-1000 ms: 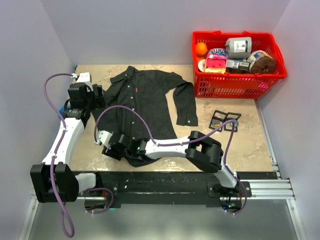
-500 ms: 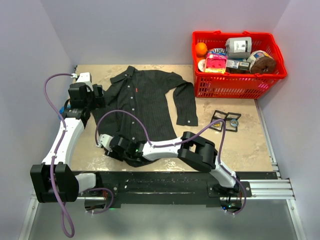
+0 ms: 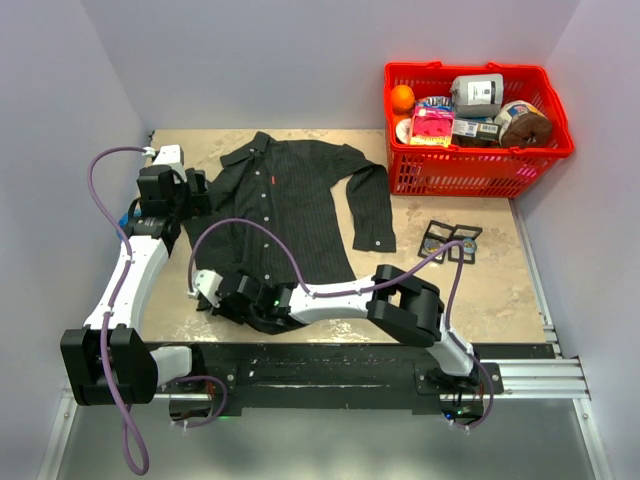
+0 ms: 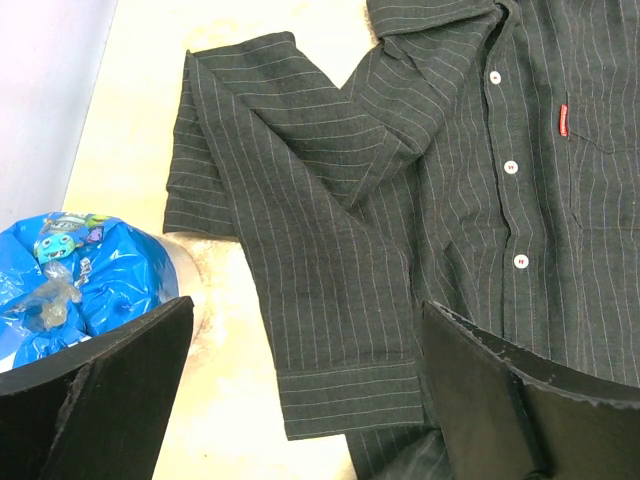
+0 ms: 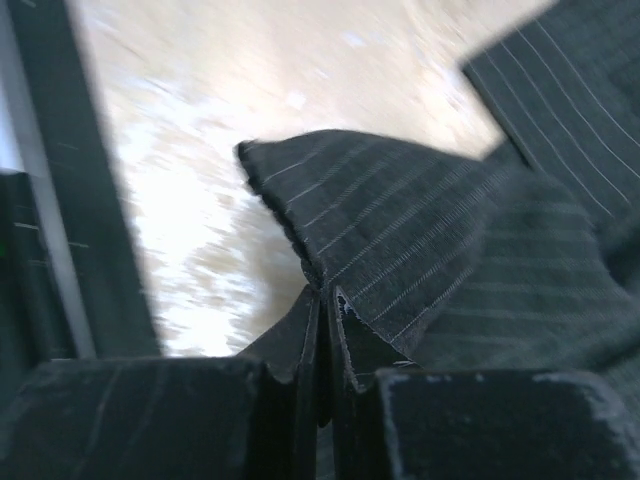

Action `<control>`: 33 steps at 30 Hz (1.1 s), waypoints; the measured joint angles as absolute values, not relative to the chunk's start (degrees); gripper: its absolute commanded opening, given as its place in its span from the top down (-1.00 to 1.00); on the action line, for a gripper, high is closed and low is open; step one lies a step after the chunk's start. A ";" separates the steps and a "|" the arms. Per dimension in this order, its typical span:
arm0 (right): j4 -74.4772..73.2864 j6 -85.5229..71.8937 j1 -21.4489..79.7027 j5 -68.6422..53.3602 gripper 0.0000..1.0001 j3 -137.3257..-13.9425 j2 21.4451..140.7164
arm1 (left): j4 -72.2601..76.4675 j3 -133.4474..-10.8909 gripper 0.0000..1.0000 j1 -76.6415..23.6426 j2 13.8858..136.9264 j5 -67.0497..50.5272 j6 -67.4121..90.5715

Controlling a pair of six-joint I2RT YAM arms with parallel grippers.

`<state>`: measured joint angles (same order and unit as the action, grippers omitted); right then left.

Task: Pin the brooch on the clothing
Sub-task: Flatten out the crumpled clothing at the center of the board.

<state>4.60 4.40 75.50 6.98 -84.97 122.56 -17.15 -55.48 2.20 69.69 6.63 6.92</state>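
Note:
The clothing [image 3: 300, 200], a dark pinstriped shirt, lies flat on the table with its collar to the back. My right gripper [image 3: 205, 292] reaches across to the shirt's lower left corner. In the right wrist view that gripper [image 5: 328, 300] is shut on a raised fold of the clothing [image 5: 420, 220]. My left gripper [image 3: 190, 190] hovers open over the shirt's left sleeve; in the left wrist view this gripper [image 4: 305, 320] straddles the sleeve cuff of the clothing [image 4: 340, 180] without touching it. I cannot pick out the brooch in any view.
A red basket [image 3: 480, 170] full of groceries stands at the back right. Small black frames [image 3: 450, 242] lie on the table right of the shirt. A blue plastic packet [image 4: 70, 270] sits by the left wall, close to my left gripper.
My right gripper's jaws have closed on the shirt's lower corner, pinching up a fold. The right arm shifted slightly; the left arm has not moved.

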 measured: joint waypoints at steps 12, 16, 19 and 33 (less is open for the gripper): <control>3.70 2.44 78.30 -1.23 0.58 -87.53 124.16 | -17.15 -55.48 -0.99 2.22 69.69 6.63 6.92; 3.51 1.91 78.52 -2.87 -0.27 -87.53 124.18 | -17.15 -55.48 -0.99 2.22 69.69 6.61 6.92; 3.62 1.37 78.72 -3.49 -0.43 -87.02 123.48 | -17.08 -55.46 -0.99 2.22 69.69 6.35 6.92; 4.40 -2.81 66.13 4.16 -0.54 -70.26 100.53 | -15.16 -54.13 -0.97 1.96 70.96 1.80 7.25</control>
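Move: My right hand still pinches the shirt's near-left hem corner just above the board. The bare spot where that corner should lie is about 6 cm back, 2 cm left and 2 cm down. The left sleeve's cuff sits some 11 cm ahead and 1 cm left of my hand; the button row's lower end is about 9 cm ahead and 12 cm right. From my left hand the spot lies roughly 27 cm back, 1 cm left and 17 cm below. Keeping the hem corner pinched, my right hand drags it back towards the board's near edge by some 6 cm and a little left, rising slightly and sinking again while turning about 10 degrees counter-clockwise. There I open the fingers wide and let go, then lift about 9 cm and swing away forward and right over the shirt, turning back clockwise. My open left hand just begins to sink and drift right. ##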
